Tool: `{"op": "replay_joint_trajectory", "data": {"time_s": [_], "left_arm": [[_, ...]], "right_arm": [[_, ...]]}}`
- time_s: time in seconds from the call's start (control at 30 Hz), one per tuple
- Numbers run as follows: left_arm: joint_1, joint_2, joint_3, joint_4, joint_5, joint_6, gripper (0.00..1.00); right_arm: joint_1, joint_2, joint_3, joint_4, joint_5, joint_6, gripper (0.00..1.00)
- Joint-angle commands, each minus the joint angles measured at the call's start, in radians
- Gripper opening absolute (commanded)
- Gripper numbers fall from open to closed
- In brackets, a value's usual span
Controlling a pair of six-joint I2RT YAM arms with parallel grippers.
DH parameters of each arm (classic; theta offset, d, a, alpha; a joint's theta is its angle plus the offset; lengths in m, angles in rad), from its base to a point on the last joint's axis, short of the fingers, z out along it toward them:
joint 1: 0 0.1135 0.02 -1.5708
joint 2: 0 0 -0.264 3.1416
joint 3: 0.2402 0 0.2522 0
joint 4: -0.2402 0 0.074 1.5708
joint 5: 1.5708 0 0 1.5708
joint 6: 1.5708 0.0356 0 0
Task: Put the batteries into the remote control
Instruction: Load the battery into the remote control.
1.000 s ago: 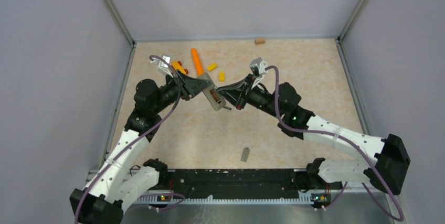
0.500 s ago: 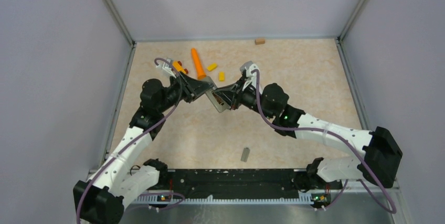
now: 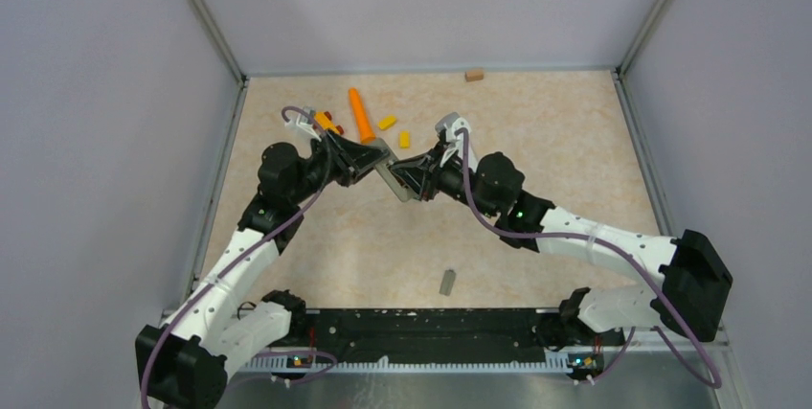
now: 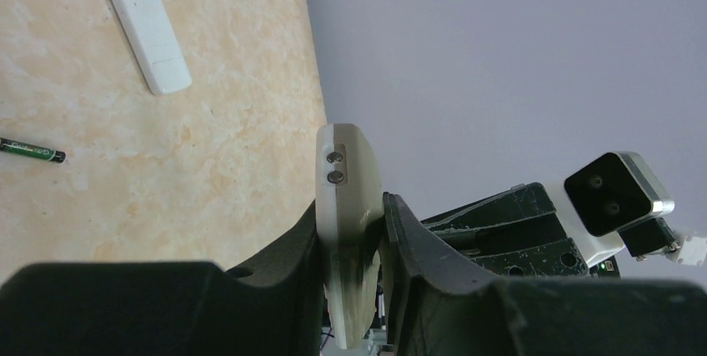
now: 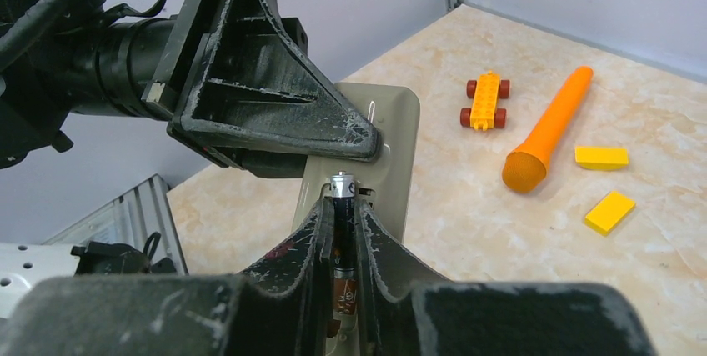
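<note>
A beige remote control (image 3: 391, 171) hangs above the table's middle, my left gripper (image 3: 375, 162) shut on its edge. The left wrist view shows the remote (image 4: 343, 172) pinched between that gripper's (image 4: 354, 206) jaws. My right gripper (image 3: 410, 182) meets it from the right. In the right wrist view this gripper (image 5: 342, 202) is shut on a dark battery (image 5: 341, 185). The battery's silvery end lies against the open back of the remote (image 5: 392, 122). A second dark battery (image 4: 33, 152) lies on the table.
Behind the arms lie an orange carrot-shaped toy (image 3: 360, 114), two yellow blocks (image 3: 387, 123), (image 3: 404, 139) and a yellow toy car (image 5: 485, 104). A brown block (image 3: 473, 75) sits by the back wall. A grey flat piece (image 3: 446, 282) lies near the front. A pale flat slab (image 4: 146, 27) rests on the table.
My right gripper has moved left and brought the battery up against the remote. The left arm shifted slightly, still holding the remote.
</note>
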State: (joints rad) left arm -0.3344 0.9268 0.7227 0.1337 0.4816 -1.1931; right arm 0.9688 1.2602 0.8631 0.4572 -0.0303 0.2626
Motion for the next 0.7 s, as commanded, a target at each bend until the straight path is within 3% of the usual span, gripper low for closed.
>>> {"op": "replay_joint_trajectory", "data": {"time_s": [0.0,0.27,0.53,0.6,0.67], "left_arm": [[0.006,-0.013,0.026,0.047,0.013,-0.029,0.0],[0.014,0.002,0.03,0.021,0.011,-0.002,0.0],[0.018,0.01,0.025,0.026,0.014,0.005,0.0],[0.019,0.009,0.025,0.02,0.012,0.025,0.0],[0.02,0.008,0.023,0.016,0.013,0.057,0.0]], "right_arm": [[0.008,-0.021,-0.003,-0.018,0.01,-0.027,0.14],[0.008,-0.03,0.06,-0.153,0.006,0.024,0.21],[0.007,-0.053,0.067,-0.172,0.003,0.061,0.32],[0.007,-0.062,0.078,-0.187,0.01,0.084,0.4],[0.007,-0.078,0.087,-0.21,0.024,0.123,0.58]]}}
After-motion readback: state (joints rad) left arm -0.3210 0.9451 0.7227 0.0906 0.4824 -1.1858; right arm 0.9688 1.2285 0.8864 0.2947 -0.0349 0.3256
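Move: The battery is between the right fingertips, practically at the right hand point, and lies at the remote control's slot. The remote's middle is about 1 cm ahead of and 1 cm left of that hand. From the left hand, which still grips the remote's far end, the battery is roughly 4 cm back, 3 cm right and 2 cm lower. On the table some 22 cm below the right hand, a green battery lies about 3 cm ahead and 4 cm right, and a yellow block about 21 cm ahead and 1 cm right. Open the right fingers well clear on both sides of the battery to let go of it, lowering that hand about 1.5 cm and easing it back and slightly right, away from the slot, fingertips dipping a few degrees. Keep the left grip on the remote control and sink it about 1.5 cm along with the right hand. ##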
